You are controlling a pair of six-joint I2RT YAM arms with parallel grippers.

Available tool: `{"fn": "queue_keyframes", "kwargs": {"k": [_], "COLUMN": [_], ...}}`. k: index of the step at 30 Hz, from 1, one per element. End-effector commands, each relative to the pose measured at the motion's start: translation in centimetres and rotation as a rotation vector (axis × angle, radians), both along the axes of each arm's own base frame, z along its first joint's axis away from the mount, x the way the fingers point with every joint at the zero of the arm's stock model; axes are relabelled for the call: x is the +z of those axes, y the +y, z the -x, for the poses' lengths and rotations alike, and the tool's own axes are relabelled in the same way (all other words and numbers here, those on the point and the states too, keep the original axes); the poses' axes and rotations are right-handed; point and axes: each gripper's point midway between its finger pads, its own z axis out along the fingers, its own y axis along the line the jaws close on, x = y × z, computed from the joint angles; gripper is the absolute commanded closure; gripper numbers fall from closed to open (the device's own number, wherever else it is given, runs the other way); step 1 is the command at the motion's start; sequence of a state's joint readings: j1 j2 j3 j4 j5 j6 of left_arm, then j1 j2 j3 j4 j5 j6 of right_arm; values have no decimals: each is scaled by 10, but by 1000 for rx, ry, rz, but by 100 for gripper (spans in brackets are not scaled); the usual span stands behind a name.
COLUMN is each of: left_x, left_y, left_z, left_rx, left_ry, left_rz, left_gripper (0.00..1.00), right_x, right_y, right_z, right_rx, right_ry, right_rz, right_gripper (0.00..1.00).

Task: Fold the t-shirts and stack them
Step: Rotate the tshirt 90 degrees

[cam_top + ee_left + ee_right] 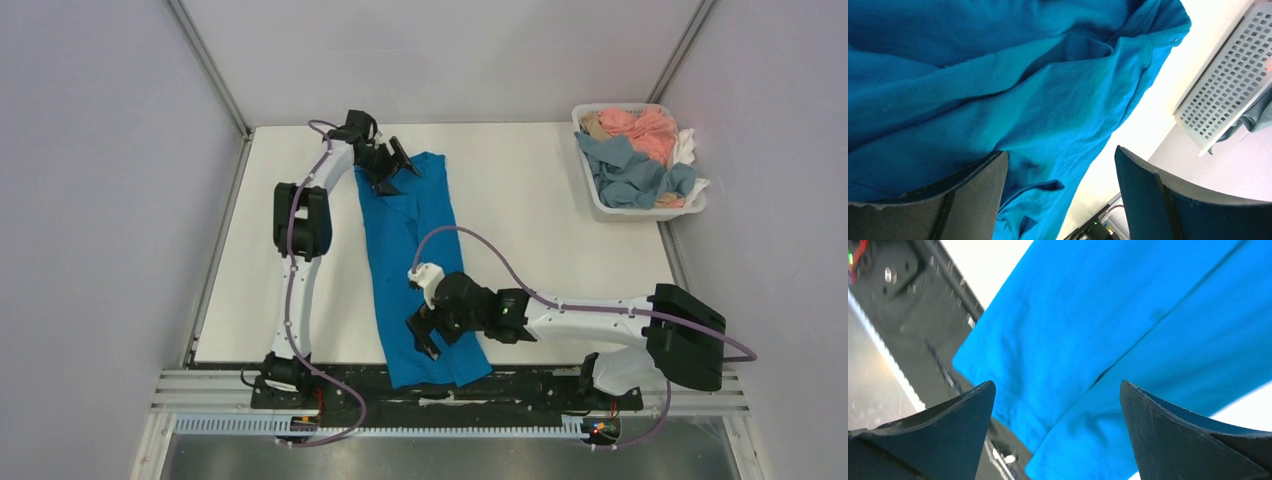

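Observation:
A bright blue t-shirt [412, 255] lies as a long narrow strip down the white table, its near end hanging over the black rail. My left gripper [400, 160] hovers open over the far end of the blue t-shirt [998, 100], nothing between its fingers. Above the near end of the blue t-shirt [1128, 340] my right gripper [424, 333] also stands open, jaws wide. Other t-shirts, grey-blue [625, 170] and salmon pink [645, 128], lie heaped in the basket.
A white plastic basket [640, 208] sits at the table's far right corner, and the basket [1228, 80] shows in the left wrist view too. The black rail [520, 385] runs along the near edge. White enclosure walls ring the table.

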State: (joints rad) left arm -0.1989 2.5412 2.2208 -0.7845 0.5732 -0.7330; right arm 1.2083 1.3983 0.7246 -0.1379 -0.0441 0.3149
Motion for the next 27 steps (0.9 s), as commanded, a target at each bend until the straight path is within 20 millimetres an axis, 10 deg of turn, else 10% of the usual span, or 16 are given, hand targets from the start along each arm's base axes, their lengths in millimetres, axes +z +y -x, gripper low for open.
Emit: {"fn": "queue_keyframes", "kwargs": {"k": [1,7,13,20,27], "left_x": [13,137,190,161,104], "left_y": [-1,30,110,139,102], "left_z": [-16,-5,68,170,236], "left_rx": [-50,5,233,372,266], "left_ry": [-119,-389,-504,-579,-547], "left_rz": [-5,-146,-444,-412,-159], "left_gripper": [15,14,14,14,14], "right_x": [57,96,105,58,-3], "right_y": [1,-13,15,78,71], "right_z": [-69,-166,-252,-328,-373], "right_rx": [-211,-441,-467,-392,-437], "right_ry": [-142,-244,-314,-328,-305], "right_rz": [-100,-187,-180,-104,-14], "right_gripper": [2,2,2,2,2]}}
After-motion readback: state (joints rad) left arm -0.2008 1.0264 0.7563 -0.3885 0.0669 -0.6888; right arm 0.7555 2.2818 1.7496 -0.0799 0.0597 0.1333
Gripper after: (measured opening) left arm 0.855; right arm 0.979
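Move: The turned shirt runs lengthwise between my hands. The left part of its far end, where my right hand is bound, lies about 34 cm ahead of that hand, 9 cm to its left and 6 cm below; the shirt's near end is some 10 cm behind it and 4 cm right. For my left hand, low over the far end, the middle of the shirt's left edge is about 24 cm back and 7 cm left, while that same far-left part is 9 cm back and 6 cm left. My left hand lifts off the shirt's far end and clears out, arching some 20 cm up while sweeping about 22 cm back and 12 cm left, then sinking about 10 cm beside the shirt's left edge. Into its place my right hand arcs some 35 cm forward along the shirt, drifting left late, turning some 25 degrees clockwise, then coming down close over the far-left part. Both stay open. ##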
